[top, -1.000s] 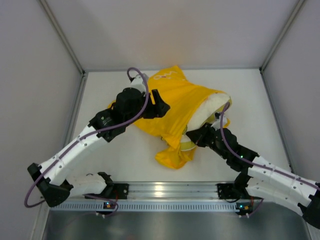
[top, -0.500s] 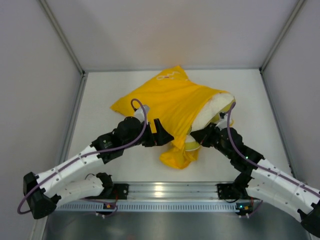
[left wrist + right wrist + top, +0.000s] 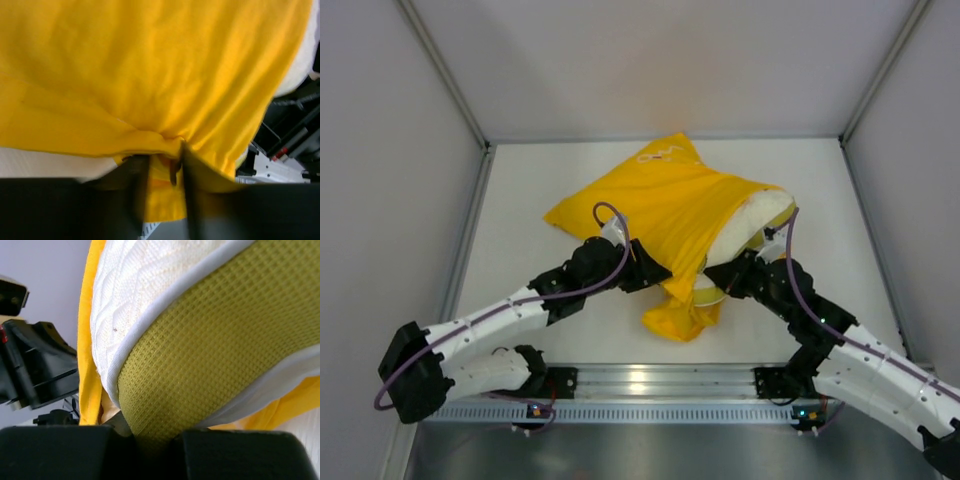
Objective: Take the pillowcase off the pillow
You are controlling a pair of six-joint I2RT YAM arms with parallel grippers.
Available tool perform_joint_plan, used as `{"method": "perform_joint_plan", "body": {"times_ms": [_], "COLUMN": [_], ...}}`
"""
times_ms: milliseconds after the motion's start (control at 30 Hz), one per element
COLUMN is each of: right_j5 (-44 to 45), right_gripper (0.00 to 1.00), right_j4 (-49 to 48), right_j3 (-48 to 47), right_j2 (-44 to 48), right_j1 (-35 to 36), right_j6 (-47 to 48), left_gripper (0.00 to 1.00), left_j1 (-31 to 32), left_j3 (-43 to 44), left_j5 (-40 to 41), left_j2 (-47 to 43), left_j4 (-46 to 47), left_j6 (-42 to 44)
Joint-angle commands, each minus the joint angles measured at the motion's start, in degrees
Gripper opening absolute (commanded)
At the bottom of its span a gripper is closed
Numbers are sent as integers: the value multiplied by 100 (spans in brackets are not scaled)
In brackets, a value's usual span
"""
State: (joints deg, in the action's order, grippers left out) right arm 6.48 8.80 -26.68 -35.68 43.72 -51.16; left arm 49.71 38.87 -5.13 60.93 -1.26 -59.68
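The bright yellow pillowcase (image 3: 660,200) lies spread across the middle of the table, with a bunched tail (image 3: 680,318) toward the near edge. The cream pillow (image 3: 750,215) sticks out of its right-hand opening. My left gripper (image 3: 655,275) is at the case's near edge. In the left wrist view its jaws (image 3: 161,172) stand open on either side of a fold of yellow pillowcase (image 3: 150,65). My right gripper (image 3: 718,287) is shut on the pillow's near corner. The right wrist view shows it (image 3: 152,440) pinching the olive mesh side band of the pillow (image 3: 225,340).
Grey walls close the table in on the left, back and right. A metal rail (image 3: 650,380) with both arm bases runs along the near edge. The two wrists are close together near the case's tail. The left arm (image 3: 40,365) shows in the right wrist view.
My left arm came down from above the middle of the case to its near edge. Its jaws narrowed. The right gripper kept its hold.
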Motion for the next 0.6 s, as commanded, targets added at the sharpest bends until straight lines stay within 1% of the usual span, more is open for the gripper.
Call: {"method": "perform_joint_plan", "body": {"times_ms": [0, 33, 100, 133, 200, 233, 267, 300, 333, 367, 400, 467, 500, 567], "right_j5": [-111, -147, -375, -436, -603, -613, -613, -569, -386, -289, -201, 27, 90, 160], "right_gripper": [0, 0, 0, 0, 0, 0, 0, 0, 0, 0, 0, 0, 0, 0], "right_j4": [-80, 16, 87, 226, 341, 594, 797, 1016, 1445, 1658, 1826, 2246, 2371, 2495], "right_j3": [-365, -373, -382, -400, -434, -513, -627, -950, -1145, -1617, -1874, -2340, -2777, -3088], "right_j2": [491, 562, 824, 948, 1438, 1615, 1948, 2108, 2231, 2398, 2443, 2400, 2321, 2093], "right_j1": [-92, -92, -92, -92, -92, -101, -92, -92, -92, -92, -92, -92, -92, -84], "right_j6": [-17, -43, -122, -201, -403, -456, -491, -492, -466, -405, -352, -150, -62, 193], "left_gripper": [14, 0, 0, 0, 0, 0, 0, 0, 0, 0, 0, 0, 0, 0], "left_j1": [-216, -434, -707, -1065, -1436, -1734, -1841, -1929, -2087, -2193, -2298, -2484, -2501, -2537], "left_j3": [-108, -134, -291, -353, -337, -293, -127, -56, 6, 24, -2, -116, -134, -204], "left_j5": [240, 310, 442, 434, 372, 355, 450, 669, 740, 671, 601, 592, 635, 688], "left_j2": [305, 497, 700, 919, 1270, 1377, 1465, 1605, 1659, 1694, 1729, 1730, 1764, 1826], "left_j4": [758, 750, 1002, 1100, 1136, 1084, 971, 830, 637, 609, 635, 715, 723, 741], "left_j6": [17, 18, 96, 132, 298, 395, 639, 772, 861, 922, 941, 967, 1019, 1055]}}
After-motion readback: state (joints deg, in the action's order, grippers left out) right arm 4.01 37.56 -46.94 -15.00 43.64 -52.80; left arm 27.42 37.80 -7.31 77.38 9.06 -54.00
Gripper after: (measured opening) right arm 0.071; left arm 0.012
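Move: The pillowcase's near edge lies right at my left fingertips, which are already part-way shut around it, only about 1 cm ahead. The main spread of the pillowcase is some 15 cm ahead, 5 cm to the left and 5 cm lower; its hanging flap is about 9 cm back, 5 cm right and 7 cm down. My right hand already grips the pillow's end: from it the pillowcase edge is about 9 cm left and 1 cm back, the pillow's bare part 11 cm ahead and 10 cm right. I finish closing my left fingers on the pillowcase edge, then haul it forward and left about 15 cm while sinking some 8 cm, the hand turning nearly 20 degrees counter-clockwise. My right hand keeps its pinch on the pillow's end and pulls the other way: back and right, slowly at first, then rising fast, about 12 cm up in all. ##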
